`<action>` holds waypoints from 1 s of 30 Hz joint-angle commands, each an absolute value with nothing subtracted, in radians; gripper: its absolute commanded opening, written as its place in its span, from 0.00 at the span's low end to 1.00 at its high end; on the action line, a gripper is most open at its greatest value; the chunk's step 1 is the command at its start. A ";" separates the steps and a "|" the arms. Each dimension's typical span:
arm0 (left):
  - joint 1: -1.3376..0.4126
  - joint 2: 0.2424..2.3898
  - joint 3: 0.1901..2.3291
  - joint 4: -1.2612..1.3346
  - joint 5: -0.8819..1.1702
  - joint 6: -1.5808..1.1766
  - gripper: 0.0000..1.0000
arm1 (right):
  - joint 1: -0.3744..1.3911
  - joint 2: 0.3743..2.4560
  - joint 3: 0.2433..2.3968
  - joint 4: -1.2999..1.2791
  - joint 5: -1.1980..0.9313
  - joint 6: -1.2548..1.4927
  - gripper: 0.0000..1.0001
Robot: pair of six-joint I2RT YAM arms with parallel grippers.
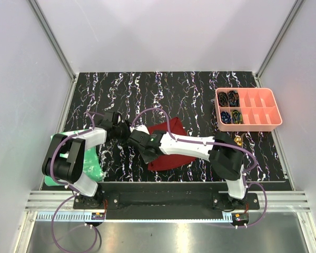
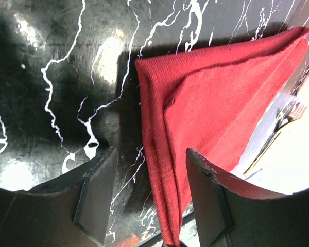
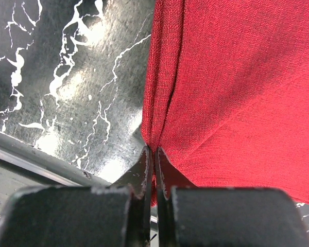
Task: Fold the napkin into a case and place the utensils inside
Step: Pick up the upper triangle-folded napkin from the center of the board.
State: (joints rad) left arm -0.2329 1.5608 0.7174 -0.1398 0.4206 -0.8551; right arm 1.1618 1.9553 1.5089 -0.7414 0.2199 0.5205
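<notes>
The dark red napkin (image 1: 171,158) lies folded on the black marbled table, partly under my right arm. My right gripper (image 1: 136,139) is at its left edge; in the right wrist view the gripper (image 3: 153,152) is shut on a folded edge of the napkin (image 3: 237,87). My left gripper (image 1: 125,128) sits just beyond it. In the left wrist view that gripper (image 2: 150,154) is open, and the napkin (image 2: 211,92) runs down between its fingers without being pinched. Gold utensils (image 1: 237,140) lie right of the cloth, and a fork (image 2: 292,111) shows past the napkin.
A pink compartment tray (image 1: 263,120) with dark coiled items stands at the back right. A crinkled bright green sheet (image 1: 58,158) lies at the table's left edge beside my left arm. The table's metal front rail (image 3: 20,154) runs close under the right gripper.
</notes>
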 commanded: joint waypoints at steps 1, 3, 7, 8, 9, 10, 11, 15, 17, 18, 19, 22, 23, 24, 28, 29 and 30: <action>-0.233 1.583 0.738 -0.091 0.437 -0.877 0.58 | 1.158 1.901 1.499 -0.709 0.201 0.518 0.00; -0.233 1.594 0.739 -0.087 0.430 -0.877 0.58 | 1.158 1.895 1.497 -0.707 0.192 0.520 0.00; -0.238 1.626 0.755 -0.058 0.451 -0.902 0.54 | 1.151 1.893 1.496 -0.698 0.190 0.520 0.00; -0.242 1.632 0.762 -0.057 0.451 -0.907 0.54 | 1.150 1.893 1.496 -0.696 0.189 0.522 0.00; -0.244 1.641 0.764 -0.052 0.453 -0.910 0.53 | 1.149 1.893 1.497 -0.698 0.189 0.520 0.00; -0.244 1.641 0.767 -0.049 0.448 -0.910 0.52 | 1.147 1.894 1.499 -0.696 0.187 0.520 0.00; -0.244 1.644 0.767 -0.049 0.449 -0.914 0.50 | 1.147 1.890 1.497 -0.696 0.186 0.522 0.00; -0.244 1.652 0.767 -0.032 0.456 -0.923 0.33 | 1.146 1.881 1.496 -0.696 0.187 0.523 0.00; -0.242 1.643 0.770 -0.032 0.445 -0.920 0.26 | 1.146 1.879 1.494 -0.695 0.186 0.523 0.00; -0.241 1.635 0.773 -0.043 0.442 -0.916 0.18 | 1.146 1.879 1.494 -0.696 0.183 0.520 0.00; -0.235 1.614 0.782 -0.052 0.428 -0.911 0.14 | 1.146 1.878 1.494 -0.696 0.173 0.515 0.00; -0.216 1.553 0.820 -0.118 0.401 -0.873 0.02 | 1.149 1.885 1.503 -0.690 0.126 0.502 0.00; -0.210 1.533 0.833 -0.144 0.396 -0.846 0.00 | 1.147 1.891 1.515 -0.684 0.105 0.500 0.00; -0.201 1.516 0.844 -0.188 0.385 -0.830 0.00 | 1.153 1.894 1.528 -0.678 0.066 0.492 0.00; -0.115 1.407 0.900 -0.303 0.382 -0.753 0.00 | 1.183 1.956 1.664 -0.670 -0.023 0.469 0.00; -0.095 1.361 0.911 -0.352 0.382 -0.741 0.00 | 1.187 1.968 1.696 -0.670 -0.044 0.465 0.00; -0.074 1.332 0.922 -0.377 0.385 -0.730 0.00 | 1.196 1.983 1.732 -0.669 -0.098 0.460 0.00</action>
State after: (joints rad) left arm -0.1684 1.4742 0.8272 -0.2871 0.4290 -0.8207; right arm 1.1538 1.9503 1.5803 -0.6880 0.0830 0.4946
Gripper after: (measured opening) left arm 0.024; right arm 0.012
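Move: The napkin's left edge, stretched up from the near corner that the right gripper already pinches, passes just under the open left fingers, about 1 cm ahead, 1 cm right and 1 cm below. The napkin's middle is some 15 cm right and 6 cm back of the left hand; the green cloth lies about 25 cm left and 11 cm back. From the right hand, that grasp spot on the edge is about 12 cm ahead, 5 cm left and slightly lower. Ease the left gripper forward, right and down about 1 cm each, so the napkin's left edge sits between its fingers, and close them fully on the cloth. Then lift it about 5.5 cm while drawing left. Keep the right gripper shut on the near corner, nearly still until the left has closed, then carry it some 4 cm left and 3 cm up. ##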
